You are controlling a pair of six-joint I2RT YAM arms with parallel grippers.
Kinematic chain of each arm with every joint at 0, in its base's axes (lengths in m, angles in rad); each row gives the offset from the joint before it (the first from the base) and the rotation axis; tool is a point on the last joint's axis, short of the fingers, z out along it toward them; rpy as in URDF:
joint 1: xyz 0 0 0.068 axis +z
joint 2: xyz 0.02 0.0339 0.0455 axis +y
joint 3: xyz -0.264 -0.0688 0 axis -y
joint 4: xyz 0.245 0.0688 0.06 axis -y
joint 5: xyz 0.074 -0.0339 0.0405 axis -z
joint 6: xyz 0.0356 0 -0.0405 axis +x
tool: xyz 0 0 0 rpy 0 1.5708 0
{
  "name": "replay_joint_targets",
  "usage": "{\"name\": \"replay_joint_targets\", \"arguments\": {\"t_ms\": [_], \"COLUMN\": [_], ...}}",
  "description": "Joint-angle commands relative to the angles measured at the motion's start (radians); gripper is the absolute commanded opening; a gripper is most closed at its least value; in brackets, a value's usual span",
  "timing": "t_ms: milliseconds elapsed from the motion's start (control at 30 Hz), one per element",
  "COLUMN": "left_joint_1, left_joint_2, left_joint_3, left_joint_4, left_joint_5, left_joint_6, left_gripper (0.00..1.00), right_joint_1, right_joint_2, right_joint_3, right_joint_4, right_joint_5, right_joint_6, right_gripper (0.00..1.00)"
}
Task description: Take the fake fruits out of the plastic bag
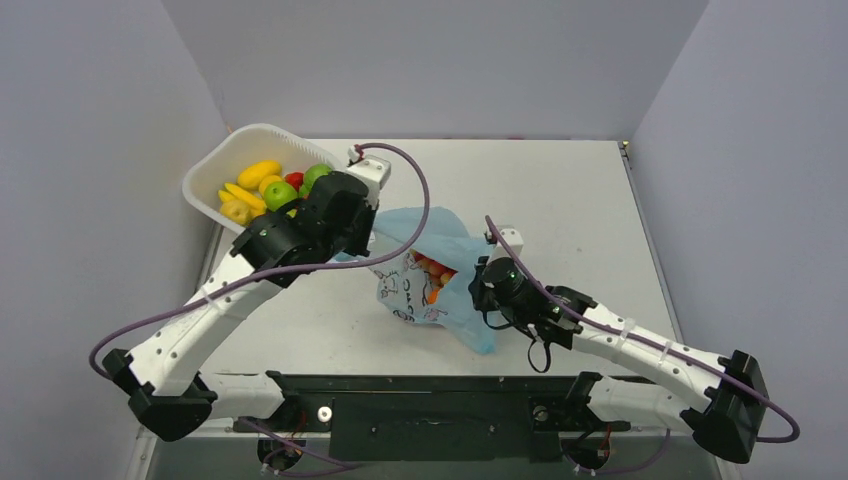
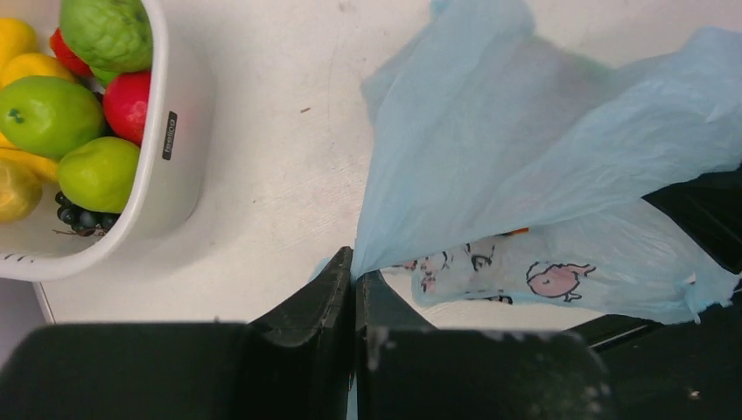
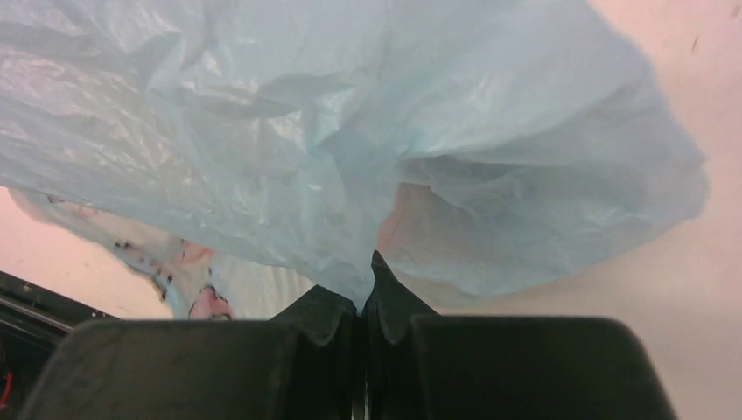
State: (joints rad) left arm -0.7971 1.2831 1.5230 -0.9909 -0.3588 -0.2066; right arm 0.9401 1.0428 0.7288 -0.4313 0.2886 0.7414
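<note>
The light-blue plastic bag (image 1: pixel 415 232) lies crumpled in the middle of the table, with its printed side toward the arms. Through its open mouth, orange and red fake fruits (image 1: pixel 433 270) show inside. My left gripper (image 1: pixel 368 240) is at the bag's left edge. In the left wrist view this gripper (image 2: pixel 357 268) is shut on a fold of the plastic bag (image 2: pixel 525 157). My right gripper (image 1: pixel 482 284) is at the bag's right edge. The right wrist view shows it (image 3: pixel 367 282) shut on a pinch of the bag's film (image 3: pixel 306 131). The bag hangs stretched between the two.
A white basket (image 1: pixel 213 165) stands tilted at the back left, close behind my left wrist. It holds yellow, green and red fruits and a dark berry cluster (image 2: pixel 79 217). Its wall (image 2: pixel 168 131) is a short way left of the bag. Grey walls enclose the table.
</note>
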Motion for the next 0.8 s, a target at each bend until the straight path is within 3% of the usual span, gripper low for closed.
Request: {"name": "replay_joint_targets", "arguments": {"t_ms": [0,233,400,467,533,667,767], "left_joint_1": [0.010,0.010,0.010,0.012,0.012,0.012,0.012], "left_joint_2": [-0.105,-0.125,-0.199,-0.234,-0.260,-0.301,-0.331], "left_joint_3": [0.101,0.034,-0.188,-0.248,-0.283,-0.326,-0.339], "left_joint_4": [-0.041,0.022,0.085,0.104,0.110,0.122,0.125], "left_joint_5": [-0.065,0.026,0.046,0.074,0.095,0.131,0.146], "left_joint_6": [-0.062,-0.078,-0.148,-0.172,-0.192,-0.222,-0.236], "left_gripper": [0.00,0.00,0.00,0.00,0.00,0.00,0.00], "right_joint_1": [-0.021,-0.016,-0.032,-0.009,0.037,0.179,0.276], "right_joint_2": [-0.036,-0.164,-0.169,-0.159,-0.167,-0.172,-0.137], "right_joint_3": [0.110,0.132,0.118,0.163,0.223,0.346,0.403], "right_joint_4": [-0.143,-0.283,-0.427,-0.460,-0.464,-0.433,-0.379], "right_joint_5": [-0.007,0.011,0.137,0.135,0.122,0.122,0.140], "right_joint_6": [-0.279,-0.235,-0.115,-0.104,-0.122,-0.169,-0.191], "right_gripper": [0.00,0.00,0.02,0.26,0.40,0.54,0.56]}}
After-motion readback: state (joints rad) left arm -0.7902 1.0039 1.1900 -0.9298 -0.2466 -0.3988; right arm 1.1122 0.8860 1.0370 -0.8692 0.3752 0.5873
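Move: Both hands already grip the blue bag's edges. From the left hand, the fruits inside lie about 15 cm right, 3 cm ahead and 22 cm below; the white basket stands some 26 cm left, 18 cm ahead and 22 cm below. From the right hand, the fruits are roughly 9 cm left, 6 cm ahead and 8 cm below; the bag's near corner hangs about 6 cm back, 1 cm right and 10 cm below. Both hands raise gripped bag edges about 5 cm; left then sinks back, still gripping; right dips, opens, releases, rises. ##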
